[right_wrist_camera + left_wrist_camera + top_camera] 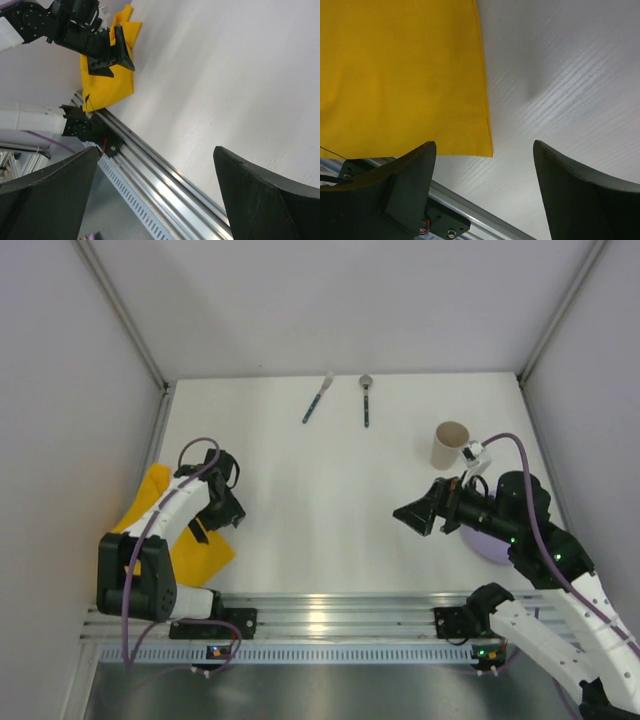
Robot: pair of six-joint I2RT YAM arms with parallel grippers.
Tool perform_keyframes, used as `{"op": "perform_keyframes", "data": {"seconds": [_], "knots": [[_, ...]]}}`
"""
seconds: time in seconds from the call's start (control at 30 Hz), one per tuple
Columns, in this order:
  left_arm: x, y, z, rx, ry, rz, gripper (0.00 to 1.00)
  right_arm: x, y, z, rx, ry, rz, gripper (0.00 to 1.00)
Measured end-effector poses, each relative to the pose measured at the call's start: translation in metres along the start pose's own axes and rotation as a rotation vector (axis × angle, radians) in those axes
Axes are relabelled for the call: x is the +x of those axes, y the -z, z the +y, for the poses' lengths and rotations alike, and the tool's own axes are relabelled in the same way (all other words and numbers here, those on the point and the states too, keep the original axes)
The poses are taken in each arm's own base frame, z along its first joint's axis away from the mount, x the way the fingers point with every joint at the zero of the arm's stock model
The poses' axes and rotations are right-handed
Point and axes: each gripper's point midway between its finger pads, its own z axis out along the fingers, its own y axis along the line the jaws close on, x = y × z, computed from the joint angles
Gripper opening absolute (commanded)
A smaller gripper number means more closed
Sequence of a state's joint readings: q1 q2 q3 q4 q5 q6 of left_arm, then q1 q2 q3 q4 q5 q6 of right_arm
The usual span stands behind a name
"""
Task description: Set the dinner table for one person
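The white dinner table [320, 500] carries a yellow cloth placemat [150, 525] at its near left, crumpled against the side wall. My left gripper [214, 520] hovers open over the cloth's right edge. In the left wrist view the placemat [400, 75] has its corner between the spread fingers of that gripper [484, 150], and nothing is held. My right gripper [413, 517] hangs open and empty above the table's right half, pointing left. The right wrist view shows this gripper [155, 152] wide apart over bare tabletop [225, 60], with the placemat [107, 85] far off.
A dark-handled fork or knife [318, 398] and a spoon [366, 400] lie at the back centre. A beige cup [450, 445] stands at the right, and a pale purple dish [490, 545] lies partly under the right arm. The aluminium rail [330, 620] runs along the near edge.
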State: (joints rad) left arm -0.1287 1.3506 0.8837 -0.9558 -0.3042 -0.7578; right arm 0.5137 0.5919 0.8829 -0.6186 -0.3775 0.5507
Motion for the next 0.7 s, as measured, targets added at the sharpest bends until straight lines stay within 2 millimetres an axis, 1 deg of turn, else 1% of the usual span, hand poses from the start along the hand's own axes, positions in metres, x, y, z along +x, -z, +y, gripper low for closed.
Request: {"op": "perform_keyframes", "data": {"seconds": [0.2,0.27,0.43,0.53,0.57,0.63,0.67,0.7], "knots": [[0.014,-0.029,-0.003,-0.054,0.0,0.07,0.76,0.002,-0.008,-0.009,0.035,0.013,0.026,1.0],[0.017,-0.038,-0.005,-0.06,0.003,0.079,0.73,0.002,-0.011,-0.011,0.044,0.014,0.041,1.0],[0.019,-0.042,-0.01,-0.048,0.003,0.098,0.65,0.001,-0.018,-0.015,0.06,0.03,0.069,1.0],[0.02,-0.043,-0.013,-0.034,0.01,0.104,0.53,0.0,-0.022,-0.018,0.069,0.042,0.084,1.0],[0.02,-0.044,-0.014,-0.023,0.017,0.109,0.43,0.001,-0.023,-0.019,0.074,0.044,0.09,1.0],[0.021,-0.047,-0.019,0.005,0.036,0.12,0.35,0.001,-0.025,-0.021,0.08,0.05,0.097,1.0],[0.021,-0.047,-0.021,0.02,0.047,0.125,0.28,0.002,-0.026,-0.022,0.082,0.053,0.101,1.0],[0.021,-0.048,-0.024,0.033,0.057,0.13,0.19,0.002,-0.026,-0.023,0.084,0.056,0.103,1.0]]}}
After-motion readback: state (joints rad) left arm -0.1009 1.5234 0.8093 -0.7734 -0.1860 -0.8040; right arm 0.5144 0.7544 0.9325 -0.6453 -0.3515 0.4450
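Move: The yellow napkin's middle lies about 12 cm to the left hand's left, some 2 cm back and 5 cm below. Its near right corner is about 4 cm back and 2 cm right of this hand, also 5 cm below, with bare table beyond the edge. From the right hand, the napkin's middle is roughly 50 cm left, 4 cm ahead and 27 cm below. At the napkin's right-hand edge the left hand sinks about 5 cm until its fingertips come down on the table. The fingers close from nearly wide to about a third open, the hand shifting some 2 cm right late on. The open right hand eases forward and down over bare table, about 3 cm, rolling slightly. ##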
